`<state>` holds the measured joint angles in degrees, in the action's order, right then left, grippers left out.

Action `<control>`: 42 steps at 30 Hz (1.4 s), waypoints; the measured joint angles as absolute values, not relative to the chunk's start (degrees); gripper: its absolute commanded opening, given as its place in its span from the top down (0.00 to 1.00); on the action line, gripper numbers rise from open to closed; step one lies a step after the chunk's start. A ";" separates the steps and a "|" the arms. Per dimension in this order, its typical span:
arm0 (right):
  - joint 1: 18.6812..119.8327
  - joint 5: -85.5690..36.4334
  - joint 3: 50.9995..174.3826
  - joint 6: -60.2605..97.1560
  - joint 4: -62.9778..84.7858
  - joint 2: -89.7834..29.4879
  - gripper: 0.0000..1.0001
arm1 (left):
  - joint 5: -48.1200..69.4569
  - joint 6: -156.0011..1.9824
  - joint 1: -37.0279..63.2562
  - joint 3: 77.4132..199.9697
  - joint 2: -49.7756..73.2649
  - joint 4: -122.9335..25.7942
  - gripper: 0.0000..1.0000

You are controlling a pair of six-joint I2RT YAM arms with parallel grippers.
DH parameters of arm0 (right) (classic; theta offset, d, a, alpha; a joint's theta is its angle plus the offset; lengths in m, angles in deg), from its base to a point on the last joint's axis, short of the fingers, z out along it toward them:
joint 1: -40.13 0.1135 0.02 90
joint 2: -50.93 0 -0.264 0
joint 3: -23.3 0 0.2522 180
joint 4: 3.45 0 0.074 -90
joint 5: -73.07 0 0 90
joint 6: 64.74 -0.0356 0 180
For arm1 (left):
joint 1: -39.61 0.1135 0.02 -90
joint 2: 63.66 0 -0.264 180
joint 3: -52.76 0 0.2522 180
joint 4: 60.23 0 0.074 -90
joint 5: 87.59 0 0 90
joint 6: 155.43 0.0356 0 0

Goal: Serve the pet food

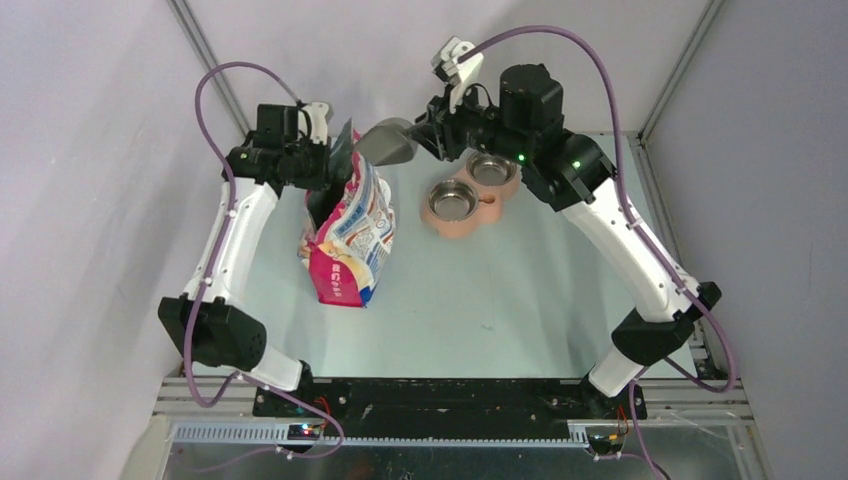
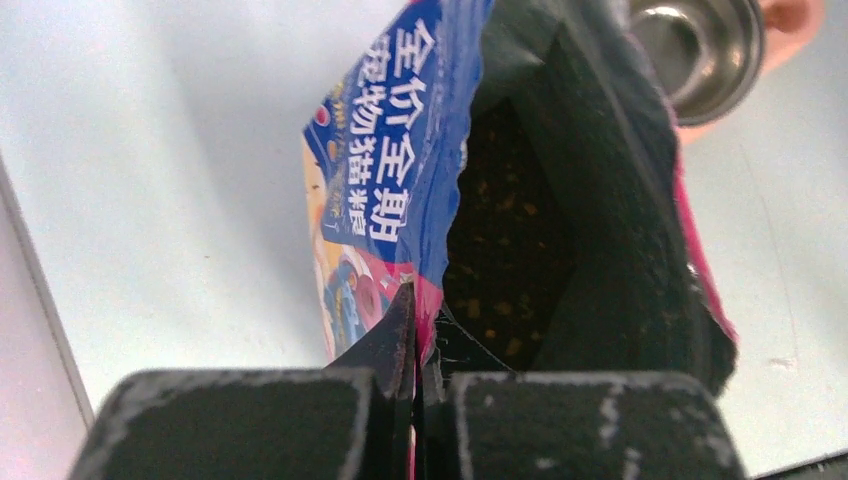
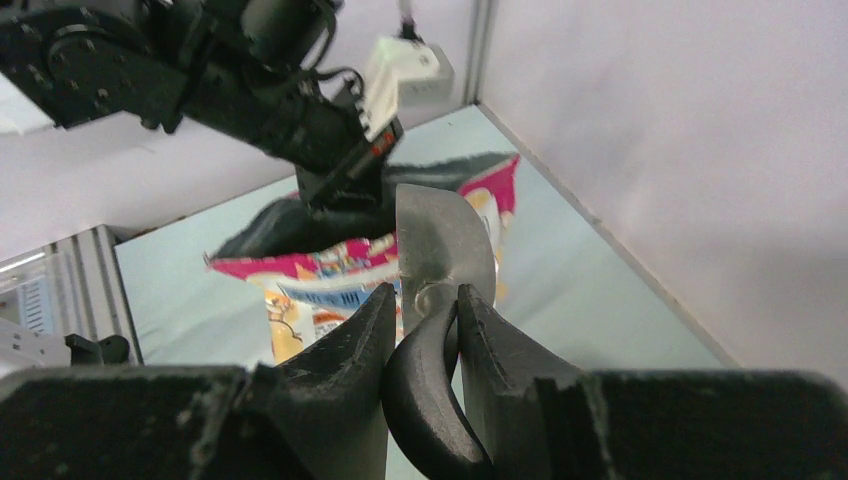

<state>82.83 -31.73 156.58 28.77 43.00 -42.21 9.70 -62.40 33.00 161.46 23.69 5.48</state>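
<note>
The pink-white-blue printed bag (image 1: 352,235) stands at the table's left centre with its top torn open. My left gripper (image 1: 333,160) (image 2: 413,302) is shut on the bag's top edge, pinching the foil (image 2: 385,170) between its fingers. Inside the open mouth lies the pet food (image 2: 505,265), dark brown kibble in shadow. My right gripper (image 1: 432,130) (image 3: 425,300) is shut on the black handle of the grey metal scoop (image 1: 388,142) (image 3: 440,245). The scoop hovers just above and behind the bag's mouth (image 3: 340,265). I cannot tell whether the scoop holds kibble.
A pink double feeder (image 1: 440,222) with two steel bowls (image 1: 452,199) sits right of the bag, under the right arm; one bowl (image 2: 700,50) shows beyond the bag. Side walls close in the table to the left, right and back.
</note>
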 measured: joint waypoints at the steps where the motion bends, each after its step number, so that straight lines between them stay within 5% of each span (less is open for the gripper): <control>1: 83.31 -32.00 157.98 28.81 42.93 -43.24 1.00 | 10.20 -62.38 32.37 160.87 22.97 5.30 1.00; 16: 86.37 -34.71 153.28 35.39 45.40 -43.24 1.00 | 15.51 -62.62 25.31 143.45 1.70 1.19 1.00; 26: 90.94 -32.43 152.28 39.66 49.73 -43.94 1.00 | 18.11 -65.70 25.07 143.29 0.37 1.26 1.00; 34: 92.29 -26.18 171.47 34.69 64.26 -60.74 1.00 | 17.98 -67.54 23.97 146.29 4.46 1.15 1.00; 42: 88.10 -21.53 173.48 24.75 67.65 -71.13 1.00 | 17.15 -70.93 23.47 146.25 4.70 -0.56 1.00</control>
<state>88.10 -21.53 173.48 24.75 67.65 -71.13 17.15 -70.93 23.47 146.25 4.70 -0.56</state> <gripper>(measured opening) 0.297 0.003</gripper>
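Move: The right gripper holds the scoop high. The bag's mouth lies roughly 18 cm to its left, 6 cm ahead and 22 cm below; the near bowl is some 20 cm ahead, 7 cm right and 43 cm below, and the far bowl about 9 cm farther out and 9 cm right of the near one. The left gripper has the bag's left rim: the mouth's middle is about 5 cm to its right, the scoop's blade 15 cm right, 3 cm back and 17 cm above. Keep the left gripper shut on the bag's rim and pull it back about 10 cm and to the right, rising slightly, then ease it a little forward. Carry the scoop left, drawing back a little, then swing it forward and plunge down, some 20 cm lower in all, tipping the fingers steeply downward so the blade enters the open mouth. ##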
